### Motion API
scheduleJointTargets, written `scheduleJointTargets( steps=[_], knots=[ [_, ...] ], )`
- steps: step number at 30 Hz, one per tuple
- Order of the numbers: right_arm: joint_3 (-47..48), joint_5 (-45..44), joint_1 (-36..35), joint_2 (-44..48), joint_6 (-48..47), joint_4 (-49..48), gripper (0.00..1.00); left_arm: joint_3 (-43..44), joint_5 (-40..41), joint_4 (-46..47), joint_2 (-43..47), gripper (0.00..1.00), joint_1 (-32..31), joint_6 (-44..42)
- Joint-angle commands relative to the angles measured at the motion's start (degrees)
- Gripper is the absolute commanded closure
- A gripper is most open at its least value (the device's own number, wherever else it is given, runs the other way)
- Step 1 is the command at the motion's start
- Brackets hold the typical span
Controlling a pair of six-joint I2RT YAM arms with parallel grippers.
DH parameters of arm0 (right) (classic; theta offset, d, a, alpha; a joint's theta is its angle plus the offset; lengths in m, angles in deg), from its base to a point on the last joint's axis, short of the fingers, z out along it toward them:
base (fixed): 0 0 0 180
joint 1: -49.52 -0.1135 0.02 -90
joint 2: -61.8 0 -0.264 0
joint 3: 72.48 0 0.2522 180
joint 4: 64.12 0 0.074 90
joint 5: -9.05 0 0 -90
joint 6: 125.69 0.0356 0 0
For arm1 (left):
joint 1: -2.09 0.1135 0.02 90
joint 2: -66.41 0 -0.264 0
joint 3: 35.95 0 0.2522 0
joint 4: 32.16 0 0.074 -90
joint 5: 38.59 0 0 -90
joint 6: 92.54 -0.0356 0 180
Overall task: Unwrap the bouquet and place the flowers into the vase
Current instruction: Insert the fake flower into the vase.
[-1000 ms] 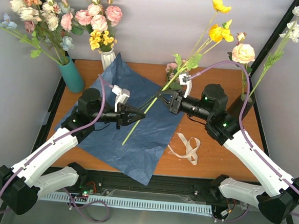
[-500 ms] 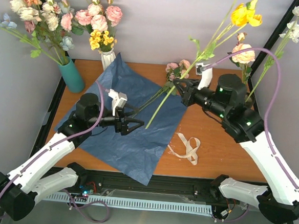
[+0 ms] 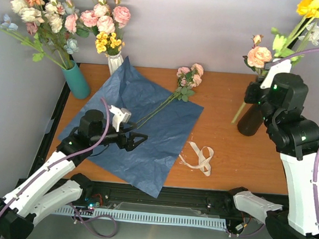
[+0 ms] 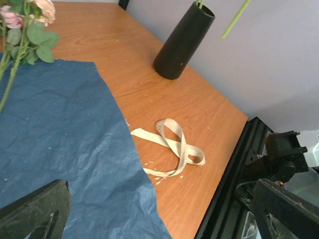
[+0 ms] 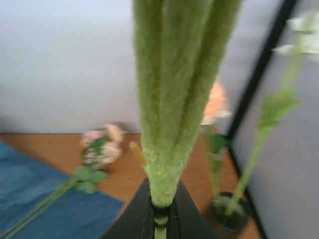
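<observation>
The dark-blue paper lies spread flat, with pink flowers resting on its far corner. My left gripper hovers low over the paper, open and holding nothing; its fingers frame the paper and the ribbon. My right gripper is raised beside the dark vase, shut on the green stems of a yellow flower that stands upright. The stem's end hangs left of the vase, outside it. The vase holds a peach bloom and a white one.
The beige ribbon lies loose on the wooden table right of the paper. A teal vase and a white ribbed vase, each with a large bunch, stand at the back left. The black frame rises behind the dark vase.
My left gripper opened, let go of the yellow flower's stem and drew back left. My right arm swung right and upward, carrying the flower upright to the dark vase.
</observation>
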Motion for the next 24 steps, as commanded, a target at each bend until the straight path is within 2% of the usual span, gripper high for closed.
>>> scheduleJointTargets(
  steps=[1, 7, 14, 24],
  knots=[
    [3.90, -3.95, 9.50, -2.01, -6.10, 3.14, 0.97, 0.30, 4.75, -2.89, 2.19, 0.01, -0.25, -1.35],
    [8.39, -3.10, 18.49, -5.90, -9.23, 0.65, 0.97, -0.86, 5.32, -2.53, 3.25, 0.01, -0.30, -1.19],
    [11.69, 6.93, 30.59, -10.62, -10.24, -3.61, 0.97, -1.20, 5.52, -2.37, 3.94, 0.01, -0.30, -1.41],
    [12.95, 14.58, 36.39, -17.17, -8.35, -9.32, 0.97, -1.42, 5.98, -2.27, 3.93, 0.01, -0.29, -1.46]
  ],
)
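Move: The right hand already grips a yellow flower high over the table; the black vase stands about 11 cm to its right, 3 cm ahead and some 37 cm lower. The peach rose in the vase is roughly 6 cm ahead, 6 cm right and 12 cm below, while the ribbon lies 10 cm back, 11 cm left and 47 cm down. From the left hand, the vase is about 44 cm right, 11 cm ahead and 15 cm lower. Right hand swings the gripped flower some 16 cm right past the vase, yawing clockwise, easing about 7 cm forward. ##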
